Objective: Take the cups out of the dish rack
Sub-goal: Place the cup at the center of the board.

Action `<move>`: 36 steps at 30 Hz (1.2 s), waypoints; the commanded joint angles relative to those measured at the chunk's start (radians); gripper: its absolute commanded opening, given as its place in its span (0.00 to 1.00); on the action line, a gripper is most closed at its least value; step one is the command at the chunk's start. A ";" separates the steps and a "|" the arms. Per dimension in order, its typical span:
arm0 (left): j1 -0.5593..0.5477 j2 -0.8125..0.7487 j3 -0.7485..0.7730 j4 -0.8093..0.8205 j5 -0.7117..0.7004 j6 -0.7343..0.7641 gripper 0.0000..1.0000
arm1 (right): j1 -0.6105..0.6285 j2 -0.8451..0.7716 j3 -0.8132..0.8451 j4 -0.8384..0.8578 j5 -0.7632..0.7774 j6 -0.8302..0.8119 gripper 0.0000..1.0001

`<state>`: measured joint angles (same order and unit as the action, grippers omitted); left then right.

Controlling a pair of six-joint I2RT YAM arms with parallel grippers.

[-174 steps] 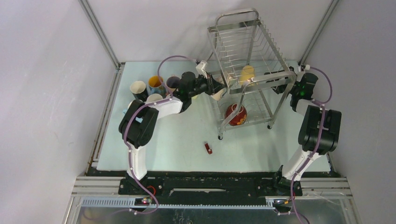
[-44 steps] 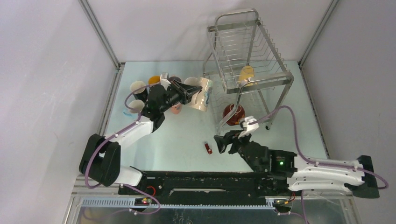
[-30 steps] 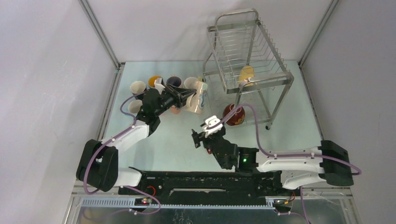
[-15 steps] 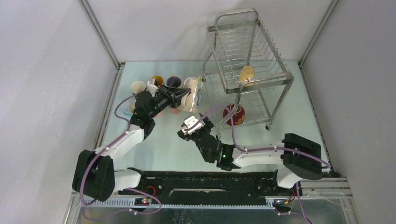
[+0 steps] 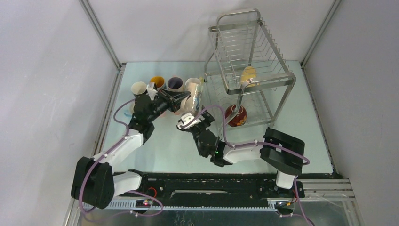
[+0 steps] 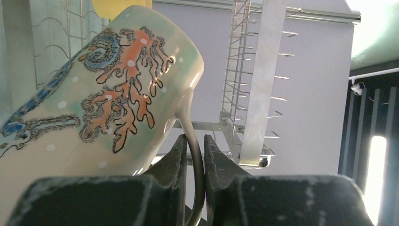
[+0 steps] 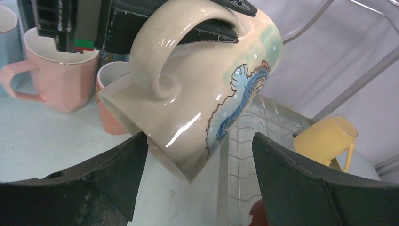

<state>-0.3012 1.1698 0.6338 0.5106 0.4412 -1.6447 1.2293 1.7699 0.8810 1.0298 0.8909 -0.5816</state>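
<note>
My left gripper point(image 5: 182, 98) is shut on the handle of a cream cup point(image 5: 195, 95) painted with coral and a blue seahorse. In the left wrist view the fingers pinch the thin handle point(image 6: 193, 149) and the cup point(image 6: 94, 94) tilts up to the left. My right gripper point(image 7: 197, 141) stands open just under that tilted cup point(image 7: 202, 89), its jaws well apart on either side and touching nothing. The chrome dish rack point(image 5: 263, 44) holds a yellow cup point(image 5: 248, 74) and a dark red cup point(image 5: 236, 116) on its lower tier.
Several unloaded cups stand at the back left of the table: cream point(image 5: 139, 88), yellow point(image 5: 157, 82), purple point(image 5: 175, 84). Two pink cups point(image 7: 56, 70) and a light blue one point(image 7: 7, 28) stand close behind the held cup. The rack's leg point(image 5: 222, 127) is just right of both grippers.
My right arm has swung left across the table, bringing its open gripper under the held cup. My left gripper has drawn the cup slightly left, away from the rack.
</note>
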 commanded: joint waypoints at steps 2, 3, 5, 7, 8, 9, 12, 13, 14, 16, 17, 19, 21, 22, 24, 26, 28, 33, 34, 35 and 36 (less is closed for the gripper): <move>0.011 -0.075 -0.001 0.140 0.025 -0.042 0.00 | -0.018 0.045 0.063 0.142 0.012 -0.108 0.89; 0.011 -0.078 -0.002 0.138 0.026 -0.043 0.00 | -0.020 0.053 0.067 0.151 0.010 -0.119 0.89; 0.012 -0.085 -0.004 0.133 0.027 -0.043 0.00 | -0.025 0.069 0.078 0.155 -0.002 -0.130 0.88; 0.014 -0.091 -0.006 0.129 0.028 -0.046 0.00 | -0.030 0.088 0.088 0.174 -0.004 -0.156 0.88; 0.014 -0.096 -0.006 0.126 0.030 -0.045 0.00 | -0.033 0.099 0.090 0.195 -0.001 -0.170 0.87; 0.015 -0.098 -0.009 0.123 0.030 -0.047 0.00 | -0.036 0.114 0.093 0.232 0.004 -0.196 0.87; 0.019 -0.108 -0.011 0.119 0.036 -0.049 0.00 | -0.047 0.134 0.101 0.268 0.011 -0.228 0.84; 0.020 -0.110 -0.012 0.118 0.037 -0.050 0.00 | -0.048 0.140 0.102 0.275 0.007 -0.237 0.81; 0.020 -0.113 -0.013 0.116 0.039 -0.050 0.00 | -0.049 0.148 0.105 0.289 0.006 -0.251 0.78; 0.021 -0.119 -0.013 0.112 0.042 -0.050 0.00 | -0.048 0.168 0.116 0.335 0.012 -0.295 0.73; 0.022 -0.121 -0.014 0.109 0.041 -0.050 0.00 | -0.049 0.177 0.123 0.363 0.018 -0.318 0.72; 0.022 -0.124 -0.018 0.108 0.042 -0.051 0.00 | -0.049 0.196 0.139 0.398 0.023 -0.357 0.70; 0.022 -0.127 -0.022 0.108 0.042 -0.053 0.00 | -0.049 0.203 0.150 0.402 0.022 -0.371 0.67; 0.022 -0.128 -0.024 0.108 0.043 -0.056 0.00 | -0.048 0.206 0.153 0.405 0.019 -0.376 0.64; 0.022 -0.130 -0.025 0.108 0.041 -0.057 0.00 | -0.048 0.213 0.159 0.417 0.020 -0.396 0.55; 0.022 -0.131 -0.023 0.103 0.039 -0.058 0.00 | -0.047 0.217 0.160 0.434 0.022 -0.414 0.44; 0.022 -0.130 -0.020 0.104 0.039 -0.059 0.00 | -0.045 0.215 0.161 0.444 0.024 -0.430 0.31; 0.022 -0.132 -0.019 0.099 0.028 -0.062 0.00 | -0.042 0.209 0.169 0.463 0.033 -0.465 0.12; 0.022 -0.132 -0.019 0.096 0.027 -0.062 0.00 | -0.040 0.206 0.170 0.465 0.036 -0.467 0.09; 0.022 -0.131 -0.019 0.092 0.027 -0.060 0.00 | -0.039 0.201 0.168 0.466 0.038 -0.466 0.05; 0.022 -0.131 -0.018 0.087 0.027 -0.060 0.00 | -0.038 0.197 0.169 0.464 0.038 -0.466 0.00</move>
<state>-0.2634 1.0874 0.6075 0.4538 0.3965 -1.7596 1.1858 1.9888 0.9977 1.4086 0.9405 -1.0370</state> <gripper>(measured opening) 0.164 0.271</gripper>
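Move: The cream cup hangs by its handle in the left fingers, its middle about 3 cm right of the left hand, 1 ahead and 5 below. From the open right hand it is some 7 cm ahead, 1 left and 4 above. The small pink cup stands about 6 cm ahead of the right hand, 10 left and 16 below; the red cup in the rack, 2 ahead, 18 right and 12 below. The pale yellow cup is about 17 ahead, 3 left and 15 below. The cream cup's open rim is taken by the right hand: it eases forward about 3 cm, rises slightly late on and turns some 20 degrees, fingers tipping up and to the right, then closes from wide open to pinch the wall, one finger inside the mouth, one outside. The left hand keeps the handle, drifting back 1 cm and up, then forward again and about 2 cm left in all, with a slight late turn. ##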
